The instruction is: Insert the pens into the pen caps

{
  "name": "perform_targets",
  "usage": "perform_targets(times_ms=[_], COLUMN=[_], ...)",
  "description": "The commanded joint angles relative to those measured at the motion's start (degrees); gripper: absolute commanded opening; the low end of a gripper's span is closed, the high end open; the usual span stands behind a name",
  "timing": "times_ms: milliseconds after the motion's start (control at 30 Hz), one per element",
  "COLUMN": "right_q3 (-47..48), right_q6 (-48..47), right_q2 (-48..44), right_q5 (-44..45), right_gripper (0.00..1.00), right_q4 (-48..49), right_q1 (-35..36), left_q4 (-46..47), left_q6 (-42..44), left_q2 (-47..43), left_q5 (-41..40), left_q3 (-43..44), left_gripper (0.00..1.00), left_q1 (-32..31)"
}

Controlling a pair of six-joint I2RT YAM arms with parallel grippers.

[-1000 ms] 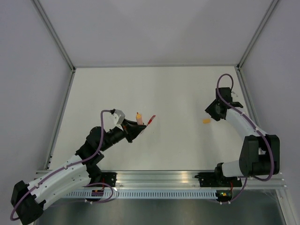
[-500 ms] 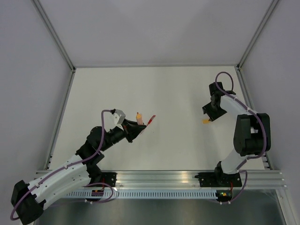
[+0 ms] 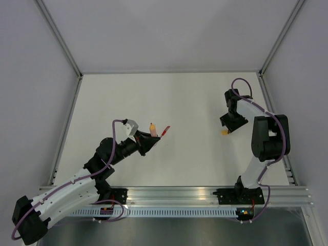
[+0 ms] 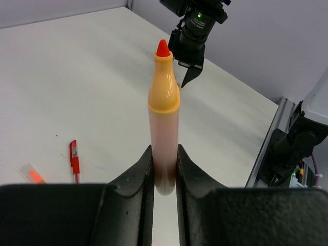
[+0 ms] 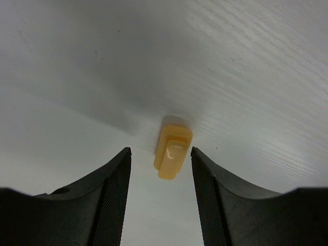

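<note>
My left gripper (image 4: 164,154) is shut on the lower end of an orange-pink pen (image 4: 164,118), whose orange collar and red tip point away from me. From above, this pen (image 3: 151,128) sticks out of the left gripper (image 3: 146,139) left of the table's middle. A stubby orange pen cap (image 5: 172,152) lies flat on the table. My right gripper (image 5: 160,149) is open just above it, one finger on each side, not touching. In the top view the orange pen cap (image 3: 224,132) shows at the right gripper (image 3: 229,124). A thin red pen (image 4: 75,160) lies on the table.
The red pen (image 3: 165,131) lies just right of the held pen's tip. A small translucent piece with an orange core (image 4: 32,174) lies near it. The right arm (image 4: 192,51) is beyond the held pen. Walls and a metal frame bound the table.
The right arm has come down closer to the orange cap and turned its gripper. Its jaws have spread wider. The left arm and its pen have stayed still.
</note>
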Motion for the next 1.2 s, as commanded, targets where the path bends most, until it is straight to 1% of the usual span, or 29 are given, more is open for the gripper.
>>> perform_targets(times_ms=[0, 233, 367, 467, 533, 833, 933, 967, 1000, 1033, 1067, 1133, 1167], right_q3=[-0.3, -0.5, -1.6, -1.8, -1.6, -3.2, -3.1, -3.4, -3.4, -4.1, -4.5, -5.2, -5.3], right_q6=[0.1, -0.1, -0.1, -0.8, -1.7, -4.2, -6.7, -8.5, -8.5, -10.6, -11.6, -15.1, -16.4], right_q2=[1.7, 3.1, 3.1, 3.3, 3.6, 6.1, 7.1, 7.1, 7.0, 6.8, 6.5, 6.3, 6.2], right_q5=[-0.5, -0.1, 1.8, 2.1, 2.2, 2.4, 1.0, 0.9, 0.7, 0.6, 0.5, 0.4, 0.3], right_gripper=[0.56, 0.56, 0.56, 0.54, 0.5, 0.46, 0.35, 0.27, 0.25, 0.23, 0.18, 0.13, 0.08], right_q4=[1.8, 3.0, 3.2, 3.0, 3.0, 3.9, 5.3, 6.5, 7.2, 8.1, 8.9, 10.7, 11.1], right_q1=[0.2, 0.2, 0.2, 0.1, 0.2, 0.2, 0.2, 0.2, 0.2, 0.2, 0.2, 0.3, 0.2], left_q4=[1.5, 1.8, 1.7, 1.5, 1.5, 1.1, 1.5, 1.5, 1.6, 1.6, 1.6, 1.8, 1.8], left_q6=[1.0, 1.1, 1.2, 1.1, 1.0, 1.2, 1.4, 1.4, 1.4, 1.4, 1.5, 1.5, 1.5], left_q2=[-0.2, 1.4, 0.9, 0.3, 0.0, -0.1, 0.5, 0.7, 0.7, 0.7, 0.8, 0.9, 1.0], left_q5=[1.2, 1.4, 1.5, 1.2, 1.1, 0.1, 0.1, 0.5, 0.5, 0.5, 0.6, 0.5, 0.6], left_q3=[0.2, 0.5, 0.5, 0.5, 0.3, 0.2, 0.1, 0.1, 0.2, 0.1, 0.2, 0.1, 0.2], left_gripper=[0.02, 0.02, 0.02, 0.02, 0.02, 0.02, 0.02, 0.02, 0.02, 0.02, 0.02, 0.02, 0.02], left_q1=[-0.3, -0.2, -0.2, -0.2, -0.3, -0.2, -0.2, -0.3, -0.2, -0.2, -0.3, -0.3, -0.3])
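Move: The orange pen cap lies flat on the table almost straight under the right hand, about 2 cm below the point between its parted fingers, with one finger on its far side and the other on its near side. Nothing else stands near it. From the left hand, which holds a pen upright, that cap lies some 38 cm to the right, about 14 cm ahead and roughly 22 cm lower. Down first: the right hand sinks about 2 cm over the orange cap with its fingers astride it, then stays low and closes them until the tips pinch the cap's sides. As they close it slides some 1.5 cm forward just above the table and turns about 10 degrees counter-clockwise. ##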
